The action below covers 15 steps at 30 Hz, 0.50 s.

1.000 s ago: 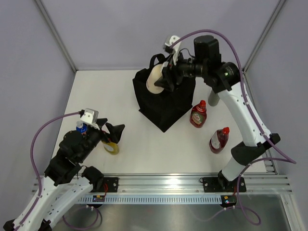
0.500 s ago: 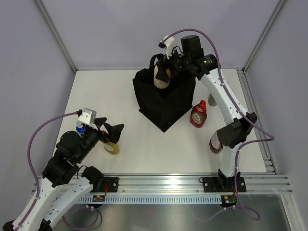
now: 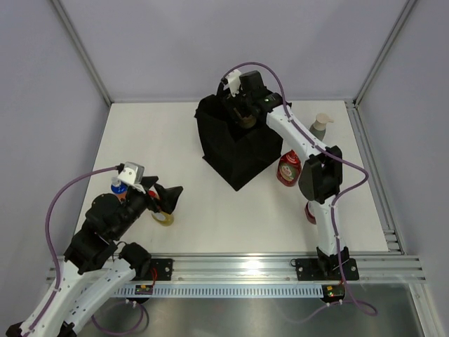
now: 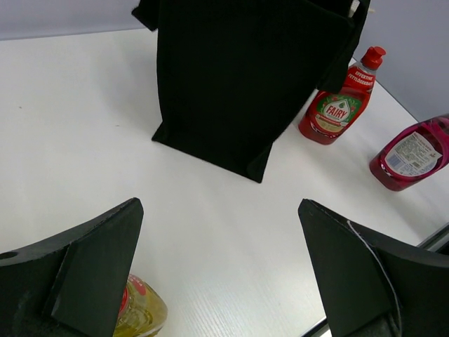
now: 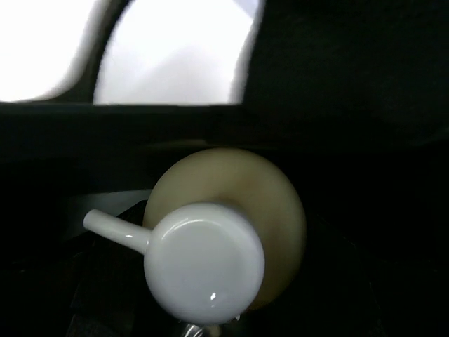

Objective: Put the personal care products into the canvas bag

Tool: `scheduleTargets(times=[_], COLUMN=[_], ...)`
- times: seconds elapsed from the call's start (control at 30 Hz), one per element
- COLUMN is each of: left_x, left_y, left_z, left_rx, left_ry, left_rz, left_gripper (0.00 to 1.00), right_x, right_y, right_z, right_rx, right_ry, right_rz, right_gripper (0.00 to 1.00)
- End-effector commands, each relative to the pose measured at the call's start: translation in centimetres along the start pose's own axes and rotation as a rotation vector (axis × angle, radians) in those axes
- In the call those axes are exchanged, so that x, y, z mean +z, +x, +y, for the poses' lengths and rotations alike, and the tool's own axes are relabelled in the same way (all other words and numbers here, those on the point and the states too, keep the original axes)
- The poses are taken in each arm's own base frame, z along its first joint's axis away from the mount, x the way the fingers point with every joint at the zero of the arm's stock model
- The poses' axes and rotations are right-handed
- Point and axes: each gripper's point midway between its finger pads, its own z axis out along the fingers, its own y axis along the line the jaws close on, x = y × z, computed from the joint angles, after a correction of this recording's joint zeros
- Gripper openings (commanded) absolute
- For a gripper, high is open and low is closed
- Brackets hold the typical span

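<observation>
The black canvas bag (image 3: 235, 151) (image 4: 238, 77) stands at the back centre of the table. My right gripper (image 3: 243, 116) reaches down into its mouth, shut on the cream bottle (image 5: 277, 210) with the white pump head (image 5: 203, 270); the bag's dark inside surrounds it and hides the fingers. High over the table, my left gripper (image 3: 168, 200) (image 4: 219, 205) is open and holds nothing, with the yellow bottle (image 3: 163, 216) (image 4: 140, 309) lying below its left finger. Two dark red bottles (image 3: 289, 168) (image 4: 337, 109) (image 4: 414, 154) stand right of the bag.
A grey-green pump bottle (image 3: 320, 126) stands at the back right. A clear bottle with a blue cap (image 3: 118, 186) sits beside my left wrist. My right forearm (image 3: 319, 179) partly hides the nearer red bottle. Grey walls close the table on three sides.
My right arm has swung over and lowered the cream bottle from above the bag's rim into the bag, uncovering the grey-green pump bottle. The left arm has barely moved.
</observation>
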Motion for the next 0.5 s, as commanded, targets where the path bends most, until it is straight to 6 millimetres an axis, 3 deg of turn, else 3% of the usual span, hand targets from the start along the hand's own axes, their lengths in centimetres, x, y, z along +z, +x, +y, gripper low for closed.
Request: scheduleTargets(times=[0.0,0.17,0.33,0.37,0.47], left_x=[0.0,-0.1,-0.6,-0.7,-1.0], left_y=[-0.6,-0.5,-1.1,-1.3,-1.4], left_z=[-0.8,-1.1,-1.5,-1.5,-1.5], left_rx=[-0.020,-0.049,-0.074,-0.074,-0.082], left_ry=[0.044,0.055,0.065,0.065,0.067], left_rz=[-0.034,-0.034,-0.042,-0.043,-0.047], left_gripper=[0.99,0.99,0.99,0.99,0.99], right_x=[-1.0,2.8,5.1,5.3,4.6], right_y=[-5.9,-2.7,-0.2,0.5,1.4], right_z=[-6.9,-5.5,-4.4,-4.2,-3.6], right_rx=[0.015,-0.027,-0.078,-0.081,-0.062], right_ry=[0.344,0.302,0.255,0.241,0.164], right_rz=[-0.222,-0.154,-0.084,-0.065,-0.032], right_gripper=[0.00,0.03,0.34,0.54,0.99])
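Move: The right hand holds the pump bottle inside the canvas bag's mouth. The bag's middle is about 2 cm ahead, 1 cm left and some 6 cm below that hand, its floor lower still. The red Fairy bottle stands roughly 10 cm back and 16 cm to the right, and the grey pump bottle about 5 cm ahead and 29 cm right, both some 12 cm lower. From the left hand the bag lies about 37 cm ahead, 29 cm right and 12 cm below. Still gripping the pump bottle, the right hand bears on the bag from within as it lowers the bottle about 7 cm towards the bag's floor. It also reaches some 4 cm forward, mostly early on, with a slight drift right, and the wrist tilts and turns under 10 degrees. The grip only just begins to ease at the end. ##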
